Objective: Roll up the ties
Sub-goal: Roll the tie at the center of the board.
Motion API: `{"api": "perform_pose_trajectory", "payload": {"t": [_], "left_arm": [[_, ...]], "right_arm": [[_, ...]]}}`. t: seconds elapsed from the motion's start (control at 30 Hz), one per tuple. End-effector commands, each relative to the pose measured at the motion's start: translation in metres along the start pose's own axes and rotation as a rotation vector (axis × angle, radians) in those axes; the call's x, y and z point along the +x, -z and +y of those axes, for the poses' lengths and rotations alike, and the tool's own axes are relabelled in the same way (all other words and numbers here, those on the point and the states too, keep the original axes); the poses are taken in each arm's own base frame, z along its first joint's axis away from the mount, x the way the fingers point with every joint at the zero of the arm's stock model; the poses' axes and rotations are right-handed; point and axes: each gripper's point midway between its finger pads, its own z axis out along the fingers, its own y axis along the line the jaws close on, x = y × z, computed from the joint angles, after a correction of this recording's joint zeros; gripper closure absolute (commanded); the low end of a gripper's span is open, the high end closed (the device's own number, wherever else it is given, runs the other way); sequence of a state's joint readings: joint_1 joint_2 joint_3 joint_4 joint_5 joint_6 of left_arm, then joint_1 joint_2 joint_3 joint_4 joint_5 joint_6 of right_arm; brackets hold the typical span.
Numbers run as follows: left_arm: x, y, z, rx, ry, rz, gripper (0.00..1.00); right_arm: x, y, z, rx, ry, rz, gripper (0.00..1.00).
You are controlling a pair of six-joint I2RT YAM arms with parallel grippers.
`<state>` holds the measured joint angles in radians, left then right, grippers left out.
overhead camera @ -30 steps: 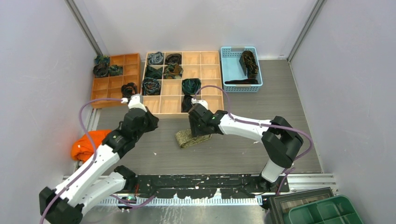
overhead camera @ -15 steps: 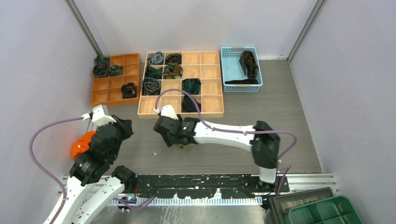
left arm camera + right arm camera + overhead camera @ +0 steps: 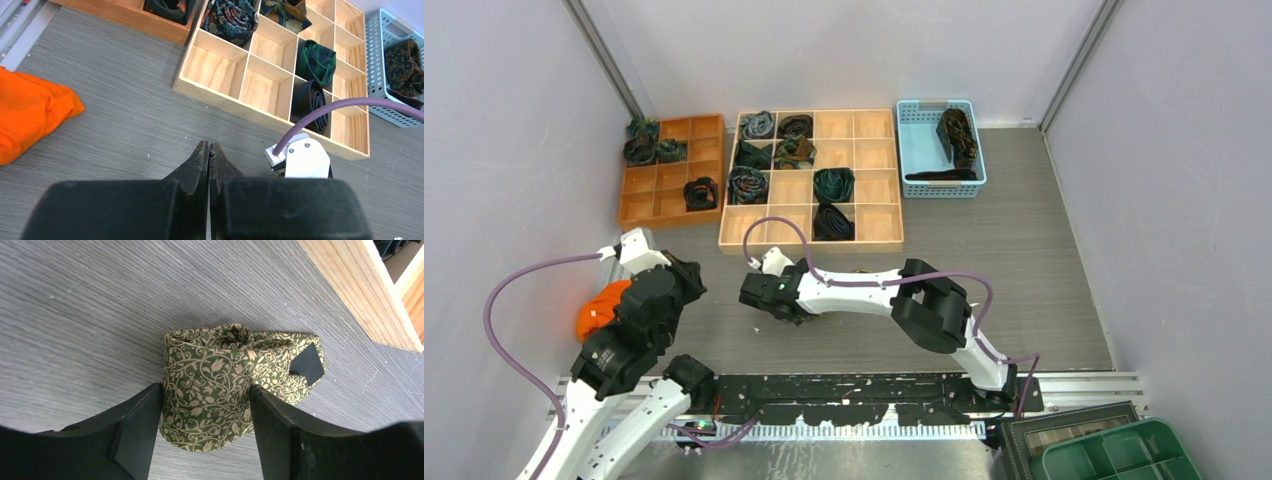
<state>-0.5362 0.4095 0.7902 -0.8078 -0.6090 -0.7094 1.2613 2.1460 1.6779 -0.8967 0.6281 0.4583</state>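
The olive-gold tie (image 3: 215, 382) is a coil with a gold vine pattern, standing on the grey table. My right gripper (image 3: 205, 407) is closing on it, one finger (image 3: 140, 427) on each side. In the top view the right gripper (image 3: 769, 297) lies left of centre and hides the coil. My left gripper (image 3: 209, 150) is shut and empty over bare table; in the top view it (image 3: 686, 282) sits to the left, apart from the right gripper. Rolled dark green (image 3: 833, 183), black (image 3: 831, 222) and blue-grey (image 3: 747, 184) ties sit in the wooden grid tray (image 3: 874, 242).
An orange tray (image 3: 656, 180) with rolled ties stands back left. A blue basket (image 3: 919, 150) with loose dark ties stands back right. An orange cloth (image 3: 602, 312) lies at the table's left edge. The right arm's purple cable (image 3: 340, 107) arcs over the tray's front edge.
My left arm has pulled back from the wooden tray to the near left. My right gripper has moved slightly left over the olive-gold tie.
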Motion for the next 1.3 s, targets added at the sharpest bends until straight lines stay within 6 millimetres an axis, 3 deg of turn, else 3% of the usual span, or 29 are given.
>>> {"api": "perform_pose_trajectory", "payload": {"t": [0.0,0.17,0.3,0.4,0.5,0.67,0.8,1.03,1.27], "left_arm": [[-0.013,0.003,0.001,-0.007,0.006,-0.042,1.0],[-0.015,0.003,-0.002,0.001,0.001,-0.042,1.0],[-0.021,0.004,-0.009,0.023,0.001,-0.047,1.0],[-0.025,0.003,-0.013,0.034,-0.004,-0.053,1.0],[-0.029,0.0,-0.02,0.047,-0.015,-0.055,1.0],[-0.035,-0.008,-0.039,0.084,-0.029,-0.054,1.0],[-0.034,-0.017,-0.056,0.119,-0.036,-0.036,1.0],[-0.022,-0.034,-0.078,0.162,-0.061,0.017,1.0],[-0.018,-0.043,-0.093,0.196,-0.064,0.04,1.0]], "right_arm": [[-0.001,-0.003,-0.009,0.068,-0.009,-0.005,0.33],[0.01,-0.014,-0.007,0.07,-0.017,0.035,0.53],[0.002,-0.012,-0.005,0.021,-0.068,0.012,0.62],[-0.017,0.002,-0.002,-0.074,-0.148,-0.05,0.64],[-0.046,0.03,0.001,-0.227,-0.257,-0.155,0.65],[-0.064,0.061,0.007,-0.471,-0.38,-0.2,0.65],[-0.069,0.064,0.01,-0.658,-0.509,-0.182,0.66],[-0.051,0.047,0.01,-0.891,-0.701,-0.114,0.66],[-0.048,0.043,0.002,-1.061,-0.855,-0.131,0.66]]}}
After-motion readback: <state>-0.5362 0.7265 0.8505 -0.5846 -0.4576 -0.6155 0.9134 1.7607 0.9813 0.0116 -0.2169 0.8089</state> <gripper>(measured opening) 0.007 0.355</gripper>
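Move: The tie's folded bundle lies between the right hand's open fingers, its middle about 1 cm ahead, 2 cm to the right and 2 cm below. The wooden tray's middle is some 22 cm straight ahead, and the dark rolled tie in its front row sits about 15 cm ahead and 5 cm right, both at roughly hand height. From the left hand, the tie lies about 21 cm to the right, level fore and aft, and some 21 cm down. The right fingers pinch the bundle's thick rolled end after dipping about 1 cm, closing to roughly half their opening, and keep hold as the hand rises some 6 cm, swinging left, then sinks most of the way back. Its left side rolls up steeply, over 50 degrees, while the fingers tip downward. The left hand, shut, sweeps about 6 cm right and nearly as far forward. ##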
